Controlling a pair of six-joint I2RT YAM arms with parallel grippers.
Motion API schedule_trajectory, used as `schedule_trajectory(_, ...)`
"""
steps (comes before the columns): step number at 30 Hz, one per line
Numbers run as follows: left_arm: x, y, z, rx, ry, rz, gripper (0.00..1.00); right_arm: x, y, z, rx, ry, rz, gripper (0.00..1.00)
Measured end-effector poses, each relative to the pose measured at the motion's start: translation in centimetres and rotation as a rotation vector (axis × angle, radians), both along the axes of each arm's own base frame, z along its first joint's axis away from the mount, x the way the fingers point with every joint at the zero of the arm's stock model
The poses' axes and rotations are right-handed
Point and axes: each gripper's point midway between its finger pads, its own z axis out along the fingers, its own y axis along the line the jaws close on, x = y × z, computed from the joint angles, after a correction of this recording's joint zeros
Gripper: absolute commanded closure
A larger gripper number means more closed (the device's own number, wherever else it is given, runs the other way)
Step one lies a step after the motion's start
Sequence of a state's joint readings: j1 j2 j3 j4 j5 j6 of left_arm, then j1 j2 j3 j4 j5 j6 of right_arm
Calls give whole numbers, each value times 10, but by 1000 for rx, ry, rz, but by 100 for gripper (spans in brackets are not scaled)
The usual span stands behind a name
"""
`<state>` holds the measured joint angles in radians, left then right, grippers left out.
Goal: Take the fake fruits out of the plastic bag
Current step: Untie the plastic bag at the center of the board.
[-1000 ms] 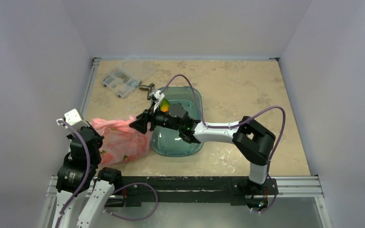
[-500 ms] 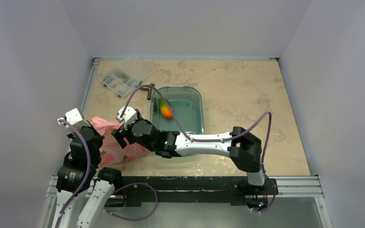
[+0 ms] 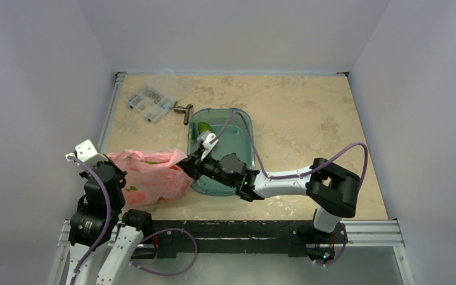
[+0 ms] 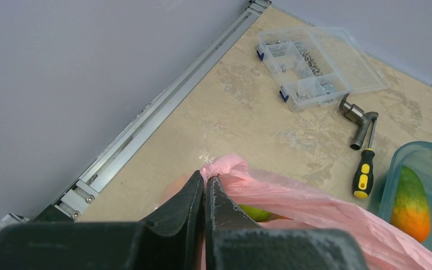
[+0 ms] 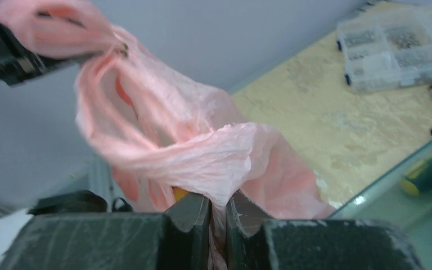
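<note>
The pink plastic bag lies on the table left of the teal tub, stretched between both grippers. My left gripper is shut on the bag's bunched left end, seen close in the left wrist view. My right gripper is shut on a fold of the bag's right side. A green fake fruit shows inside the bag. A bit of a yellow-orange fruit peeks beside the right fingers. The other fruits are hidden in the bag.
The teal tub holds a green-to-orange mango-like fruit. A clear parts box, a metal tool and a yellow-handled screwdriver lie behind the bag. A rail and grey walls border the table.
The right gripper left the tub, with the mango-like fruit now lying in it, reached the bag, and is now shut on its right side. The bag is pulled longer between the grippers.
</note>
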<state>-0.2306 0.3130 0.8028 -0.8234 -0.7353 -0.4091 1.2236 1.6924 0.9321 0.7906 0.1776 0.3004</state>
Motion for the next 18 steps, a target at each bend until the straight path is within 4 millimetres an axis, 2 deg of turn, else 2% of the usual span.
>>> schedule_trajectory(3, -4, 3, 3, -1, -23, 13, 100, 5, -6, 9, 164, 55, 88, 93)
schedule_trajectory(7, -7, 4, 3, -2, -33, 19, 100, 11, -1, 10, 238, 111, 161, 88)
schedule_trajectory(9, -7, 4, 1, -2, -32, 17, 100, 8, 7, 13, 240, 127, 189, 67)
schedule_trajectory(10, -6, 4, 1, -2, -30, 15, 100, 7, 12, 16, 227, 135, 196, 61)
schedule_trajectory(12, -6, 2, 0, -5, -29, 5, 100, 11, 22, 24, 193, 140, 190, 41)
schedule_trajectory(15, -4, -1, 0, -11, -30, -14, 100, 20, 35, 39, 120, 116, 168, 25)
schedule_trajectory(18, -2, -6, 0, -18, -34, -41, 100, 27, 40, 43, 26, 82, 145, 15)
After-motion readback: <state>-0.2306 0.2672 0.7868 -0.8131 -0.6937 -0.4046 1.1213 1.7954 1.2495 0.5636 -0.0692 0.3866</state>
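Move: The right hand, at the bag's right end, still pinches a fold of the rim; the plastic bag's middle lies about 10 cm to its left, 3 cm back and 10 cm below. The green bin is centred some 13 cm to its right, 4 cm ahead and 18 cm down; the mango in it sits 7 cm right, 10 cm ahead and 17 cm down. From the left hand, the bag's middle is roughly 11 cm right, 5 cm back and 12 cm below. The pinch on the bag's right rim ends as the right fingers spread wide: still shut at first, the hand tips its fingertips up and turns some 20 degrees in all, then eases partly back and opens while travelling about 4 cm up and 4 cm left, slightly forward too, in towards the left hand. The left fingers keep their grip on the opposite rim, almost in place. ##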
